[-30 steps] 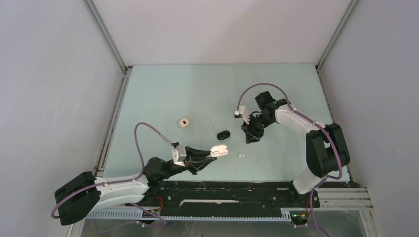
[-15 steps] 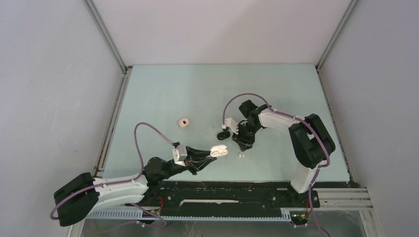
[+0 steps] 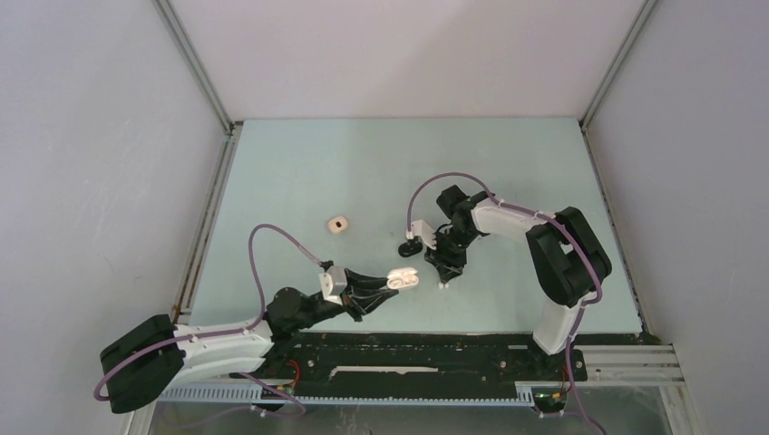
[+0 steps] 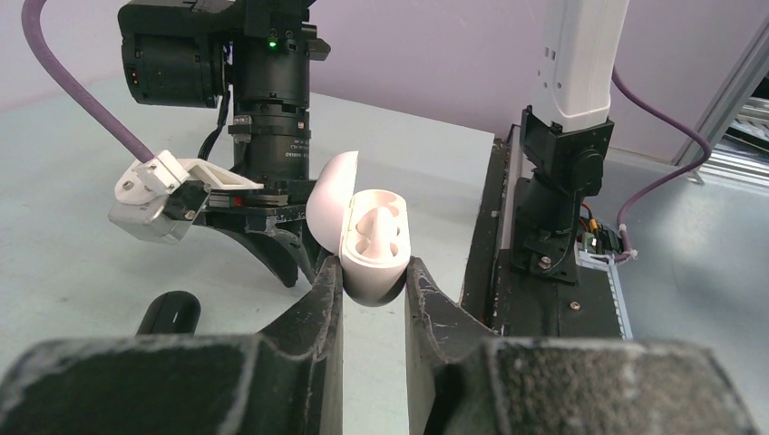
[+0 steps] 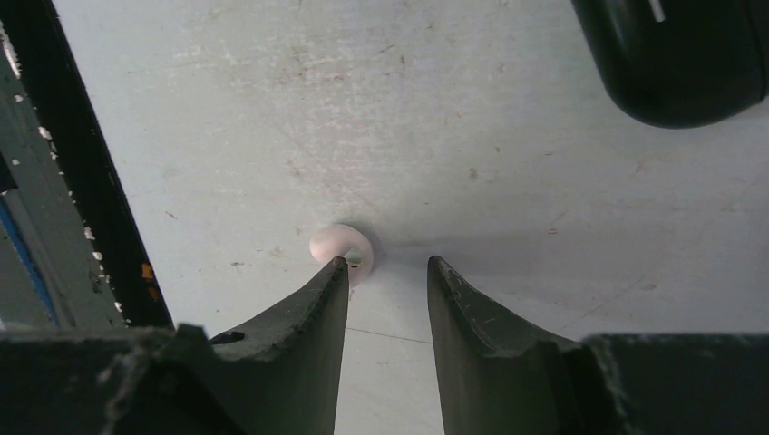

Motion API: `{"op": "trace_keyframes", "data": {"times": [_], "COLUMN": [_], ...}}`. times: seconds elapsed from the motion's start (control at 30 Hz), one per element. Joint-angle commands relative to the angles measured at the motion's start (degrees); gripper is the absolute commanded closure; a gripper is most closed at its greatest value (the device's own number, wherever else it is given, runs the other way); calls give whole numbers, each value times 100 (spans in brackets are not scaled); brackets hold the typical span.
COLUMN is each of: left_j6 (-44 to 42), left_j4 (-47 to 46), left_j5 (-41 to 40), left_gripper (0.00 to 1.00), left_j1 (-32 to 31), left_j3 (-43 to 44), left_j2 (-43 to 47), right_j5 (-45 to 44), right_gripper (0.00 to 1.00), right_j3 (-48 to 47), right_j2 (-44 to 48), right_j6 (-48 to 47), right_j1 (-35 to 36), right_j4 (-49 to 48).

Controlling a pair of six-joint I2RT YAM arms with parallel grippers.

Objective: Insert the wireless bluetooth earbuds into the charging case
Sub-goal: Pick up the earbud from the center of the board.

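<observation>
My left gripper [image 3: 394, 283] is shut on an open pale pink charging case [image 3: 403, 277], held well above the table. In the left wrist view the case [image 4: 372, 245] sits between the fingertips with its lid tipped back to the left. One pale pink earbud [image 3: 443, 284] lies on the table just right of it. My right gripper [image 3: 442, 270] points down over this earbud. In the right wrist view the jaws [image 5: 388, 265] are open and empty, and the earbud [image 5: 337, 245] lies at the tip of the left finger, not between the fingers.
A closed black case [image 3: 410, 246] lies just behind the held case, partly under the right wrist; it also shows in the right wrist view [image 5: 676, 54] and the left wrist view [image 4: 168, 317]. A small cream object [image 3: 338, 224] sits further left. The black base rail [image 3: 435, 349] runs along the near edge.
My right arm has come down and slightly toward the near edge, from the right of the black case to just above the pale pink earbud. My left gripper and its case have stayed put.
</observation>
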State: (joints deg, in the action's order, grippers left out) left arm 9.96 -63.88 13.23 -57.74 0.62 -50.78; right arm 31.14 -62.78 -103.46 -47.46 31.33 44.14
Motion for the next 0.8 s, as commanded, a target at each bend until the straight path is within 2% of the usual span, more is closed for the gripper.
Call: {"op": "trace_keyframes", "data": {"times": [0.0,0.33,0.63,0.77], "left_j6": [-124,-134,-134,-142], "left_j4": [-184,-117,-90,-64], "left_j5": [-1,54,92,100], "left_gripper": [100,100,100,100], "left_j1": [34,30,34,34], "left_j3": [-374,-307,-265,-262], "left_j2": [-32,-113,-176,-172], "right_j5": [313,358,430,252], "right_gripper": [60,62,89,98], "right_j3": [-207,-208,-201,-206], "right_j2": [-112,-165,-32,334], "right_j6": [-194,-236,-214,-102], "right_j1": [47,116,122,135], "right_j4": [284,453,584,664]}}
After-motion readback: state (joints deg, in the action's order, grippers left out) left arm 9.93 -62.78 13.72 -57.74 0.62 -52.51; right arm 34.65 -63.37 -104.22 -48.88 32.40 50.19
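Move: The white earbud lies on the board about 3 cm back from the right fingertips, straight in line and about level with them. From the right hand, the black case is some 5 cm ahead and 7 cm to the left. The white case gripped by the left hand hangs roughly 9 cm back, 7 cm to the left and 17 cm above. From the left hand the earbud is about 7 cm ahead, 9 cm to the right and 17 cm below. The earbud's stem is taken between the right fingertips: that hand slides back towards the base about 3 cm, just over the board and nearly level, its fingertips tilting back some 5 degrees. Halfway through, the open fingers start closing and pinch the stem. The left hand keeps hold of the white case and sinks about a centimetre. ##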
